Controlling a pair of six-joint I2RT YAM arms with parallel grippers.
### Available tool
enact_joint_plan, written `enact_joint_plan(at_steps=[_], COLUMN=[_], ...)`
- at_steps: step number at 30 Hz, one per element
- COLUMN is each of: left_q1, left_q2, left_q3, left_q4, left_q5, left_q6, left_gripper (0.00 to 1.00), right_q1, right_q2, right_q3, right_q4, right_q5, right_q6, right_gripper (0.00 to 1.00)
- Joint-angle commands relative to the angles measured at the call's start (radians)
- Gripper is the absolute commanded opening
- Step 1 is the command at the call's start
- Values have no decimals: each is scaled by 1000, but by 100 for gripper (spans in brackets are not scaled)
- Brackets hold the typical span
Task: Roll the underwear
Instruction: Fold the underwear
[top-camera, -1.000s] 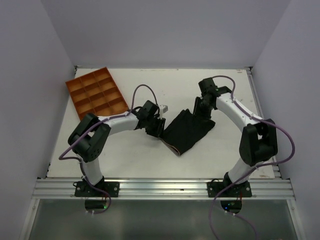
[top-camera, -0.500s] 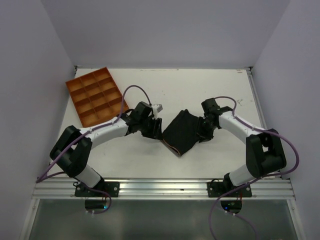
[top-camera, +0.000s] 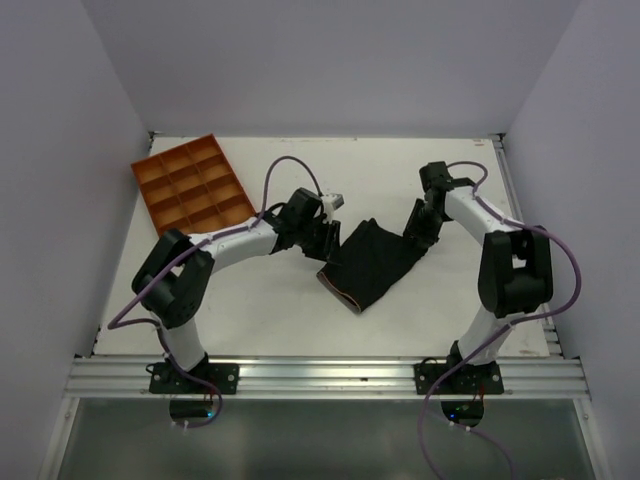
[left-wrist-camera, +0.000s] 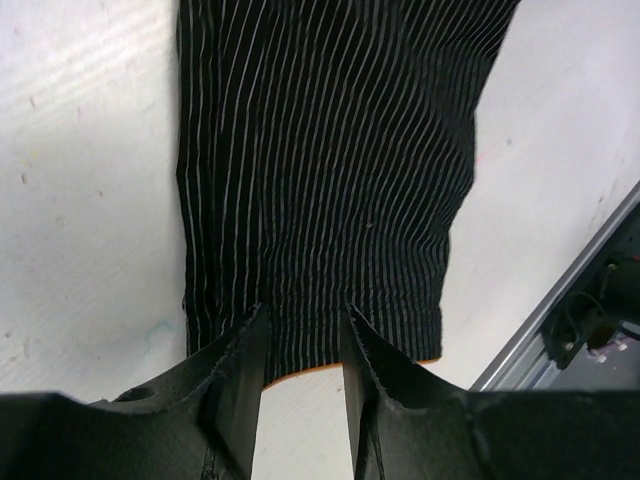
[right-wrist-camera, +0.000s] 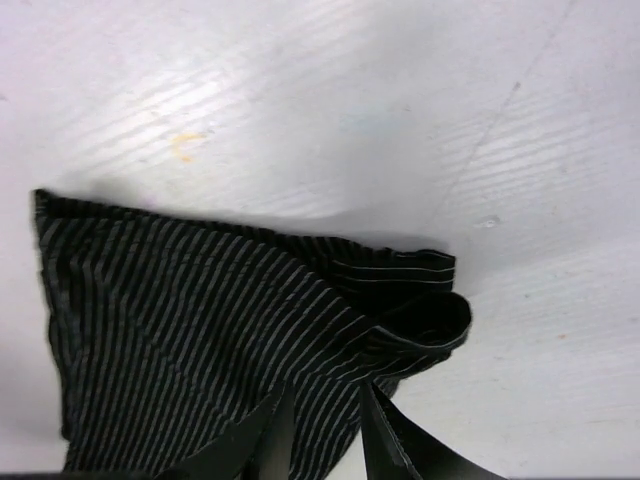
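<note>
The underwear lies spread on the white table between my two arms, a black, thinly striped cloth with a reddish-brown band along its near-left edge. My left gripper is at its left edge. In the left wrist view the underwear lies flat, and the left gripper stands open with its tips over the hem. My right gripper is at the garment's far right corner. The right wrist view shows the underwear with a small curled fold at its corner; the right gripper is open, its tips over the cloth.
An orange compartment tray sits at the back left of the table. A metal rail runs along the near edge by the arm bases, and the same rail shows at the right of the left wrist view. Grey walls enclose the table.
The right gripper dropped toward the garment's near right side, then came back to its far right corner. The left gripper shifted slightly right and away. The underwear has hardly moved.
</note>
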Motion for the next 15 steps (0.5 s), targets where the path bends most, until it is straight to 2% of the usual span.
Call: enact_joint_plan(at_steps=[1, 10, 15], left_q1=[-7, -8, -24], left_q2=[9, 52, 20], left_q3=[-53, -168, -204], left_q4=[45, 94, 111], left_q5=[16, -17, -7], left_q6=[11, 22, 23], left_gripper=[38, 37, 37], right_q1=[-7, -21, -30], right_q2=[39, 128, 99], right_q3=[41, 28, -23], right_q4=[-52, -32, -12], right_q5=[62, 174, 218], right_q6=[-23, -66, -83], right_gripper=[36, 36, 36])
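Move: The underwear's left corner lies some 3 cm back, 1 cm to the left of the left hand and about 7 cm below it. Its right corner, with the curled fold, is roughly 4 cm right of the right hand, 1 cm back and 5 cm below. The garment's middle sits about 12 cm right of the left hand and 2 cm back; the brown tray is around 32 cm left of that hand and 16 cm ahead. The underwear's two side corners are approached together from above. The left hand sinks about 5 cm while drawing back and slightly left onto the left corner beside the orange band. The right hand drops nearly as far and slides right towards the curled fold, its fingertips swinging right by some 10 degrees. Both grippers stay partly open; touch can't be seen for sure. ##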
